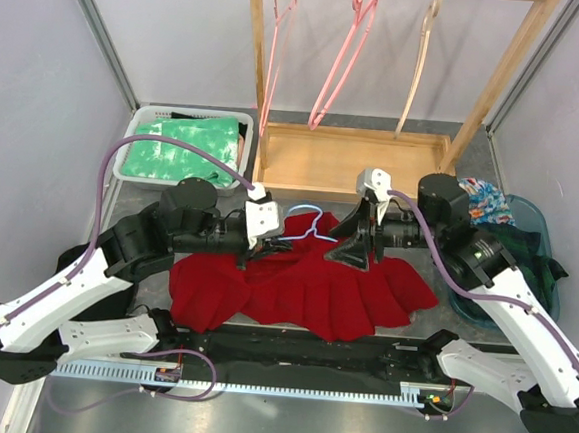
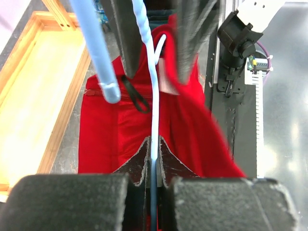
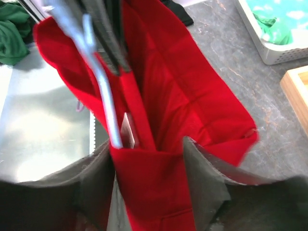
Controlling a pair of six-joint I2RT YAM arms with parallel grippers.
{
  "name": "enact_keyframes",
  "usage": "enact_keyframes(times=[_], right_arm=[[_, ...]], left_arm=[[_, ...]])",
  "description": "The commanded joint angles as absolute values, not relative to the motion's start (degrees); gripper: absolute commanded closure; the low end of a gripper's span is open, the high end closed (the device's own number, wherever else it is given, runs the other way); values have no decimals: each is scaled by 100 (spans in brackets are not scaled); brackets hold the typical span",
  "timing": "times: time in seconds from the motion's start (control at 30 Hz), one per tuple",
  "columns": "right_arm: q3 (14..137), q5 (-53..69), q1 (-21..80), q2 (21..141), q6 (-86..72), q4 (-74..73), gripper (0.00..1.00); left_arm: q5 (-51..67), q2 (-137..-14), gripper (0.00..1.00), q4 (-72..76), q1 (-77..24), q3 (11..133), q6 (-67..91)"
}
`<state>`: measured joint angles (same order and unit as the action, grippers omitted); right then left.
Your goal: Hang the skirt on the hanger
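Observation:
The red skirt (image 1: 304,288) hangs above the table between my arms. A light blue wire hanger (image 1: 307,221) is at its far edge. My left gripper (image 1: 271,240) is shut on the hanger's wire (image 2: 154,96), which runs straight up from the closed jaws (image 2: 153,144) over the skirt (image 2: 115,134). My right gripper (image 1: 355,257) is closing on a bunched fold of the skirt's waistband (image 3: 168,96) between its fingers (image 3: 148,159). The hanger's arm (image 3: 103,96) lies just left of that fold, its end tucked inside the fabric.
A wooden rack (image 1: 354,161) stands at the back with pink hangers (image 1: 336,70) and a wooden one (image 1: 419,66). A white bin of green cloth (image 1: 180,148) sits back left. A blue basket of clothes (image 1: 513,244) is at the right.

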<state>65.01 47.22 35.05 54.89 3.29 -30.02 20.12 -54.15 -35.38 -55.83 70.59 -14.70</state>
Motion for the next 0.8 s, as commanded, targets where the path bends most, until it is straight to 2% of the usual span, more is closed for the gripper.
enact_keyframes(times=[0.0,0.03,0.07,0.2,0.27,0.3,0.37,0.43,0.47,0.63,0.77], right_arm=[[6443,4632,3516,5642,492,-2725,61],[6425,4545,3516,5643,440,-2716,87],[6399,4361,3516,5625,396,-2698,100],[6284,3501,3516,5327,132,-2549,100],[6249,2912,3507,5177,-202,-2496,100],[6206,2535,3516,5064,-263,-2496,100],[6118,2138,3507,4958,-499,-2496,100],[6004,1610,3507,4799,-658,-2417,100],[5899,1426,3507,4747,-816,-2408,100],[5643,39,3507,4483,-1186,-2505,100],[5467,-1255,3507,4517,-1642,-2794,100]], left_arm=[[2277,-5238,98,-3085,-5572,7181,-1644],[2250,-5221,98,-3068,-5572,7181,-1644],[2146,-5203,98,-3050,-5572,7163,-1617],[1627,-5177,98,-2805,-5572,7076,-1442],[1137,-5194,83,-2655,-5572,6997,-1310],[986,-5203,62,-2602,-5572,6918,-1266],[530,-5273,33,-2374,-5564,6795,-1091],[143,-5335,25,-2111,-5572,6724,-907],[-338,-5413,4,-2031,-5572,6689,-862],[-1817,-5555,1,-1715,-5572,6741,-572],[-2162,-5406,1,-1539,-5572,6636,-484]])
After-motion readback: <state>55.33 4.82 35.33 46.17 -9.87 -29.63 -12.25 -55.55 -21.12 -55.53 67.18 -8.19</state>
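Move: Between the right hand's open fingers, within about 1 cm, lies the hanger's right arm with the red skirt's waistband. The hook is about 8 cm to this hand's left, 3 cm ahead and 5 cm higher; the skirt's middle hangs some 15 cm below, 5 cm back and 6 cm left. The left hand already pinches the hanger's left arm; the right arm lies about 12 cm to this hand's right and 1 cm ahead. Closing on the hanger's right arm and the waistband, the right hand takes the hold, then swings forward and right towards the blue basket, some 7 cm each way, sinking 5 cm and turning about 45 degrees clockwise. The left fingers open wide and let go of the hanger, while that hand moves about 10 cm forward, slightly left and up, turning some 35 degrees counter-clockwise. ##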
